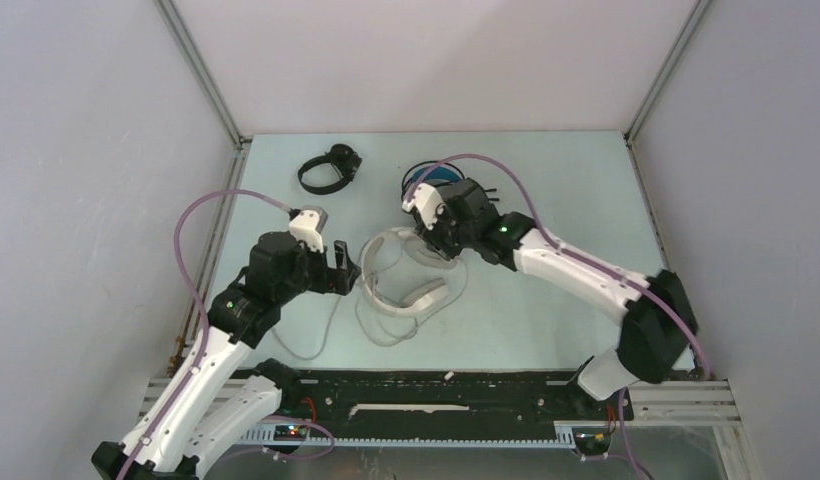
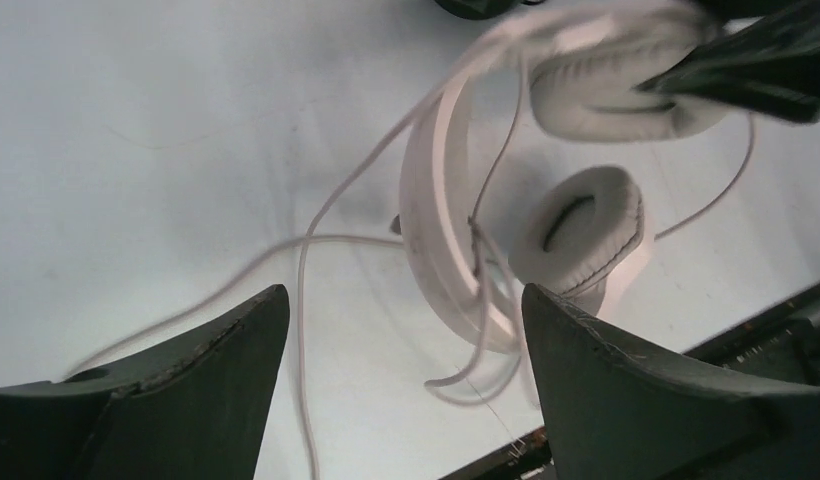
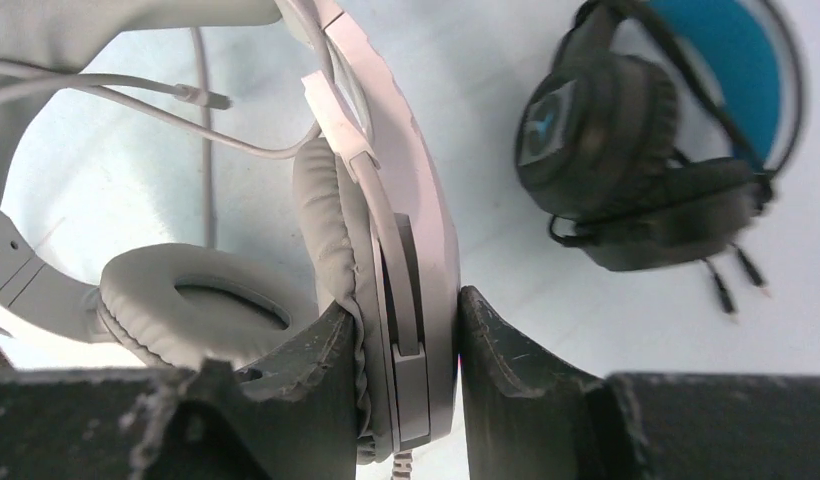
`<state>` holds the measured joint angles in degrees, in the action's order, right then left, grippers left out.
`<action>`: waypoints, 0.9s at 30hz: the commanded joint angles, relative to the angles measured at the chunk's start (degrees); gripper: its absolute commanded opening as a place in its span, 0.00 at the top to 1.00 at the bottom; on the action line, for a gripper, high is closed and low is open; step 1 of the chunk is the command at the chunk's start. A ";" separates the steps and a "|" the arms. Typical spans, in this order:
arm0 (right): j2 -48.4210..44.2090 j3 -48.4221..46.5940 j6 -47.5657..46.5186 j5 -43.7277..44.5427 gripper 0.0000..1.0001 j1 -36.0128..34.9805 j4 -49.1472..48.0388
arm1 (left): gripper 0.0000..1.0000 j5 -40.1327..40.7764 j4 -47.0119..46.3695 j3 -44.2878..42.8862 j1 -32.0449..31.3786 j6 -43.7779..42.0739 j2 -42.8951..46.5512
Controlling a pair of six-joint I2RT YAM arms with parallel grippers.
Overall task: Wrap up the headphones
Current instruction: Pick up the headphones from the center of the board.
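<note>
The white over-ear headphones point(image 1: 414, 300) are held up above mid-table with their white cable point(image 1: 321, 330) looping loose to the left. My right gripper point(image 1: 438, 238) is shut on one ear cup point(image 3: 386, 230), one finger on the pad and one on the shell, holding it tilted up. The other cup point(image 2: 583, 228) hangs above the table. My left gripper point(image 1: 352, 272) is open and empty just left of the headband point(image 2: 426, 220), and the cable point(image 2: 304, 330) runs between its fingers point(image 2: 404, 302). The small all-black pair point(image 1: 329, 168) lies at the back. The black pair with blue headband point(image 3: 646, 140) lies behind my right gripper.
A black rail point(image 1: 436, 385) runs along the near table edge. White enclosure walls with metal posts point(image 1: 201, 70) close in the left, right and back. Purple arm cables point(image 1: 201, 215) arch over both arms.
</note>
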<state>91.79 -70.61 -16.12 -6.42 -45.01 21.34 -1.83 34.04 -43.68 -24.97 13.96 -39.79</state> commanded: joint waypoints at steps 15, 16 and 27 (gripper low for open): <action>-17.99 1.92 6.95 13.63 0.86 2.74 -0.55 | 0.09 -26.65 -11.40 -2.30 0.22 6.52 -6.67; -18.34 2.08 6.51 13.89 0.87 2.96 -0.64 | 0.09 -25.46 -10.94 -2.88 0.21 6.52 -6.70; -24.97 2.67 -1.24 0.92 0.85 2.88 -2.44 | 0.16 -20.64 -2.58 -15.97 0.27 -17.18 -10.62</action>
<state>71.96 -66.54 -15.25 1.98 -41.82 24.34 -21.65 28.62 -52.03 -24.93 12.60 -49.82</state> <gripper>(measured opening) 0.361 0.835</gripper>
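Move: The right gripper already holds the grey headphones by one cup, clear of the board; their middle lies about 9 cm left of that hand, 3 cm back and 3 cm lower. The headphones' middle is roughly 11 cm to the right of the open left gripper, 2 cm ahead and 8 cm below, its headband nearest. The blue-banded headset lies some 22 cm ahead of the right hand, straight out, and 13 cm below. Keep the right gripper's hold on the cup and lift the headphones some 10 cm higher, most of it early, carrying them about 7 cm right as the fingers tip up slightly. Bring the open left gripper right along with the headband, about 7 cm, turning it clockwise nearly 20 degrees, then raise it over the last stretch without closing. ##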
